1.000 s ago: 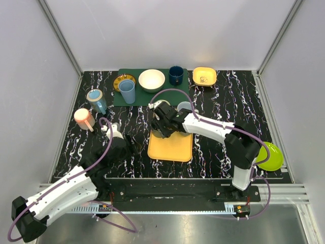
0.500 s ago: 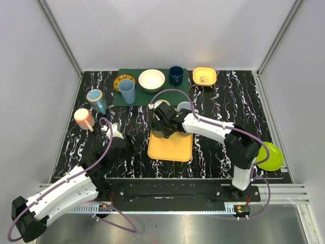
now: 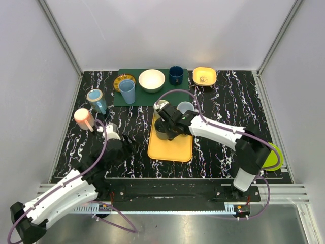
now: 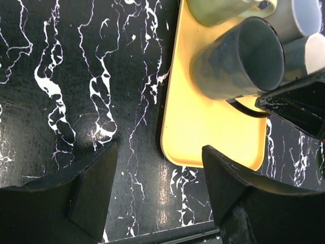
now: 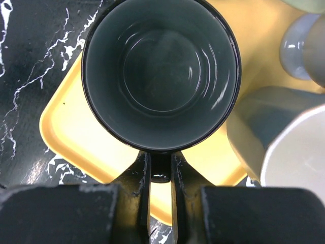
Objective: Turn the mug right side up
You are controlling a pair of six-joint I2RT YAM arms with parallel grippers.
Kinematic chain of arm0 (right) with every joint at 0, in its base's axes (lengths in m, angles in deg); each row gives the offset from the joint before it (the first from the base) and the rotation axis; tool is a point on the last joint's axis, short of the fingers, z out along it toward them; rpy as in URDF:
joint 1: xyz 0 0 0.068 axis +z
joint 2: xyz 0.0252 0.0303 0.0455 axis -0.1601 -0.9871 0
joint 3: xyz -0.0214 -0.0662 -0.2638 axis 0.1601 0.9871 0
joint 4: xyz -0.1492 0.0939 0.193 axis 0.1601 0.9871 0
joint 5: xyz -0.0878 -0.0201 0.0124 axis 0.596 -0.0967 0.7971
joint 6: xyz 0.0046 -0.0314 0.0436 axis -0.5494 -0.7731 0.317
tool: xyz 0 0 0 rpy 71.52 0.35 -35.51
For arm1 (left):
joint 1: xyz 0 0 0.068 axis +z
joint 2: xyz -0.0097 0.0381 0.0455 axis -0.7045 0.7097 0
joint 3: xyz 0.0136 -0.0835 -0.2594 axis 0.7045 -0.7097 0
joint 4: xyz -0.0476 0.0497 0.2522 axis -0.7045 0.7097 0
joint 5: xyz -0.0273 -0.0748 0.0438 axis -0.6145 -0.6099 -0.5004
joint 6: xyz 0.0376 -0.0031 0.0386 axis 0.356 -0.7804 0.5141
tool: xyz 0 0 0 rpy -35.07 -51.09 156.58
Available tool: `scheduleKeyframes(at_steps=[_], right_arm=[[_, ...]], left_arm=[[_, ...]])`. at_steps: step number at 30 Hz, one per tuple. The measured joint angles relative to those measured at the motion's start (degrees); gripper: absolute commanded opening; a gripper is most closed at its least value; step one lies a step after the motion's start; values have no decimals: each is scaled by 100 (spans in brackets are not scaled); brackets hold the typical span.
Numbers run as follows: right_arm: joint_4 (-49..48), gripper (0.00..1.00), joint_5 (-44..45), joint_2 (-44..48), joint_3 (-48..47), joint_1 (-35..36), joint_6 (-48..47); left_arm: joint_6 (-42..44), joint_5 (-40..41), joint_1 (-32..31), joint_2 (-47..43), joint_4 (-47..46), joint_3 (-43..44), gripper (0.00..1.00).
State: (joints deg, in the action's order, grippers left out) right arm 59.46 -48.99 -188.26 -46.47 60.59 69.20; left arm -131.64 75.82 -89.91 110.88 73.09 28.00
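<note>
The dark grey mug [image 3: 163, 133] stands upright on the yellow tray [image 3: 172, 151], its handle pinched by my right gripper [image 3: 170, 123], which is shut on it. In the right wrist view the mug's mouth [image 5: 160, 71] faces the camera and the handle sits between the two fingers of the gripper [image 5: 160, 162]. The left wrist view shows the mug [image 4: 238, 63] standing upright on the tray [image 4: 203, 127]. My left gripper [image 4: 158, 148] stands open over the black marble table, left of the tray's near corner, with nothing in it.
A pale grey cup [image 3: 185, 107] and a greenish mug [image 3: 161, 104] stand at the tray's far end. On the green mat [image 3: 180, 96] behind are a blue cup, a white bowl [image 3: 152, 80] and a navy mug. A pink mug [image 3: 84, 118] stands at the left, a lime bowl [image 3: 271, 156] at the right.
My right gripper has closed on the mug's handle. The left arm has barely moved.
</note>
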Motion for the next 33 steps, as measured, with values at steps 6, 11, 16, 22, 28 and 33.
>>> scheduleKeyframes(at_steps=[6, 11, 16, 22, 28, 33], right_arm=[[144, 0, -81, 612, 52, 7, 81], [111, 0, -361, 1156, 74, 24, 297], [-538, 0, -1080, 2055, 557, -90, 890], [-1917, 0, -2275, 3141, 1244, -647, 1963], [-3620, 0, -3182, 3392, 1803, -916, 3154], [-4369, 0, -3670, 3392, 2111, -916, 3807]], left_arm=[[7, 251, 0, -275, 52, 22, 70], [-13, 463, 0, -608, 83, 57, 90], [-17, 234, 0, -1545, -699, -168, 99], [11, -748, 0, -2240, -2695, -938, 99], [-195, -2026, 0, -1185, -4996, -1290, 97], [-437, -2763, 0, -125, -6467, -1294, 96]])
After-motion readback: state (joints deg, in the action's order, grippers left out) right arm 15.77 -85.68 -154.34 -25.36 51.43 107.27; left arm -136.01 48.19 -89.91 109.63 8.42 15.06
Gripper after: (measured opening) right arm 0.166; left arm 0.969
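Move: The right hand already holds the dark grey mug by its handle; the mug's middle lies about 4 cm ahead and 4 cm to the left of it, roughly level. The white mug stands some 4 cm ahead and 7 cm to its right, the green mug about 12 cm ahead and 3 cm to its left, both around 2 cm lower. From the empty left hand the dark grey mug is about 8 cm ahead, 13 cm to the right and 4 cm lower. Keeping its pinch on the handle, the right hand lifts the dark grey mug about 24 cm off the tray area, drawing back some 6 cm and drifting a little left late on, while it rolls about 70 degrees, left side up, so the mug's base swings round to face left. The left hand rises about 16 cm and then swings right beneath and towards that base, tipping its fingers up, rolling left side down and turning clockwise as it opens from partly to fully wide, still short of touching the mug. ##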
